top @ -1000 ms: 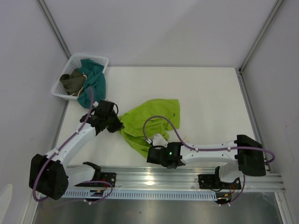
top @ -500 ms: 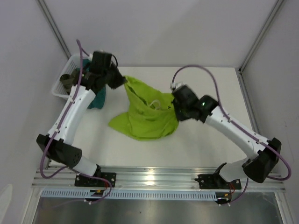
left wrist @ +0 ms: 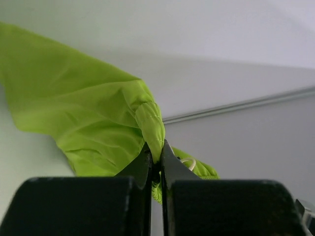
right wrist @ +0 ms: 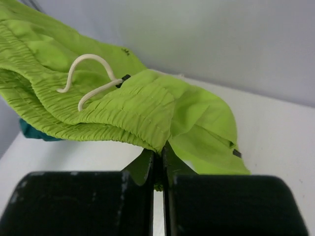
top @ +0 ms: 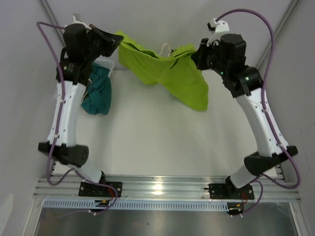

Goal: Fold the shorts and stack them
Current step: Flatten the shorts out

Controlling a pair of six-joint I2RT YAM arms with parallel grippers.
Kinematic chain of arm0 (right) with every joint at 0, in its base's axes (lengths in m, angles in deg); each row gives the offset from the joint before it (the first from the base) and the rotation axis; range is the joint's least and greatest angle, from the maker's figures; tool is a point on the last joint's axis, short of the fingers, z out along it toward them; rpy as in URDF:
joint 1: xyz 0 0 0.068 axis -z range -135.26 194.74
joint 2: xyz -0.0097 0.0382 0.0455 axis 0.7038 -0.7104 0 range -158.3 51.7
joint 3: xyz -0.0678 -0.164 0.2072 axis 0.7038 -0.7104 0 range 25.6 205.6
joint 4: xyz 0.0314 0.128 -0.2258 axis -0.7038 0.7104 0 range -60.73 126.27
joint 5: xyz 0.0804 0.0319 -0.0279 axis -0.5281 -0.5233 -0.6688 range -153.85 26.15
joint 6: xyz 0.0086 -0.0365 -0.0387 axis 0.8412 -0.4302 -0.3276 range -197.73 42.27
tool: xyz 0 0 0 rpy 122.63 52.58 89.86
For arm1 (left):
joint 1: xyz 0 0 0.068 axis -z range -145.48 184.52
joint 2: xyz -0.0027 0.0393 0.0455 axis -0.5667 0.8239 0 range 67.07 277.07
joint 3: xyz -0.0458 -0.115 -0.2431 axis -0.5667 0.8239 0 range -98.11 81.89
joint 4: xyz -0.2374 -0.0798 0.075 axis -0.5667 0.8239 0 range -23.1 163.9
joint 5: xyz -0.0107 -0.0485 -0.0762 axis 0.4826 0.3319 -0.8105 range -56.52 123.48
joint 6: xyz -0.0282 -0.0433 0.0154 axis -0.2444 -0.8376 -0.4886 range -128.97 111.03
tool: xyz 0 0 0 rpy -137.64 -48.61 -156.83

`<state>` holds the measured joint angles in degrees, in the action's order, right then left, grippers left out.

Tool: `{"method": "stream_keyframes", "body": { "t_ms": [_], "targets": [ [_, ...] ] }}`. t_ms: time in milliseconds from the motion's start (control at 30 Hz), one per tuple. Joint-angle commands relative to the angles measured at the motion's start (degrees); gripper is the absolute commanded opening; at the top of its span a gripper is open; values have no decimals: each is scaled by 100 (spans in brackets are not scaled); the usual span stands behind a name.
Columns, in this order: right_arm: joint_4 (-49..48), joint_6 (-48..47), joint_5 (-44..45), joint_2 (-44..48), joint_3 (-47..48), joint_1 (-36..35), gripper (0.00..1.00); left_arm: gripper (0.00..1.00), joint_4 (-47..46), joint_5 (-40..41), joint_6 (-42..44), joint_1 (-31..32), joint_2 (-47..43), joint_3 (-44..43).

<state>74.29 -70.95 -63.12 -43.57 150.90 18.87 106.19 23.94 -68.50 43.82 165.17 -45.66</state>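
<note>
The lime-green shorts [top: 167, 69] hang stretched in the air between my two raised arms, high above the far part of the table. My left gripper [top: 117, 40] is shut on the waistband's left end [left wrist: 150, 123]. At the other end my right gripper [top: 195, 55] is shut on the elastic waistband [right wrist: 133, 110]. The white drawstring [right wrist: 88, 81] loops out of the waistband near its middle. One leg of the shorts sags down toward the table [top: 194, 93].
A white basket [top: 109, 66] sits at the far left corner, mostly hidden behind my left arm. A teal garment [top: 98, 91] spills from it onto the white table [top: 162, 142]. White walls close in at the back and both sides.
Both arms have risen from low over the table, carrying the shorts up and spreading them apart. The left gripper closed on the waistband within the last second.
</note>
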Motion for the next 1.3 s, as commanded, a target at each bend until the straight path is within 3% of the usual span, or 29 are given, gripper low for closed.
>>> {"method": "stream_keyframes", "body": {
  "t_ms": [0,100,333,500,733,867,1033,1167,1200,1267],
  "targets": [
    [-2176,-265,-144,1569,-1064,-225,0,0,-2016,116,-77,194,-1990,1486],
    [-3393,-336,286,2608,-2122,-366,0,1,-3047,522,-112,283,-3283,2881],
    [-2947,-196,348,3391,-2123,-682,0,1,-2804,619,275,379,-4666,3498],
    [-2797,-256,612,3471,-2124,-823,0,1,-2532,928,529,380,-4977,3614],
    [-1831,-485,1034,2496,-1211,-779,0,0,-2356,998,548,380,-4265,3210],
    [-1821,-223,1052,2153,-1437,-543,0,0,-2531,857,425,380,-3826,3455],
    [-2242,665,-131,1364,-1403,748,0,0,-2645,814,294,231,-2807,3193],
    [-2356,868,-328,363,-151,1110,0,0,-2882,471,56,72,-1867,2394],
    [-2470,938,-372,-163,603,1232,0,0,-2952,305,90,28,-1256,1514],
    [-2523,1009,-450,-386,802,1312,0,0,-2892,155,108,11,-821,997]
  ]
}}
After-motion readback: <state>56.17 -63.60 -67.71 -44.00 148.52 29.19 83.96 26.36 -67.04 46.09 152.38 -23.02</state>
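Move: Both hands already hold the shorts in the air by the waistband ends, the cloth sagging and twisted between them. The middle of the shorts lies some 17 cm right of the left hand, about 5 cm back and 14 cm below; from the right hand, about 9 cm left, level fore and aft, and 10 cm below. From the left hand, the white basket is about 23 cm left, 6 cm ahead and 38 cm below, the teal cloth 17 cm left, 1 cm ahead and 37 cm below. Keeping their pinch on the waistband ends, both hands swing the shorts quickly back towards the bases and up, the left about 29 cm back and the right about 19, fingertips tipping up some 35 to 40 degrees. Without pausing they sweep forward and down again, about 25 cm each, tipping most of the way back down, while the right hand draws some 5 cm to the right, away from the left, to stretch the waistband. ##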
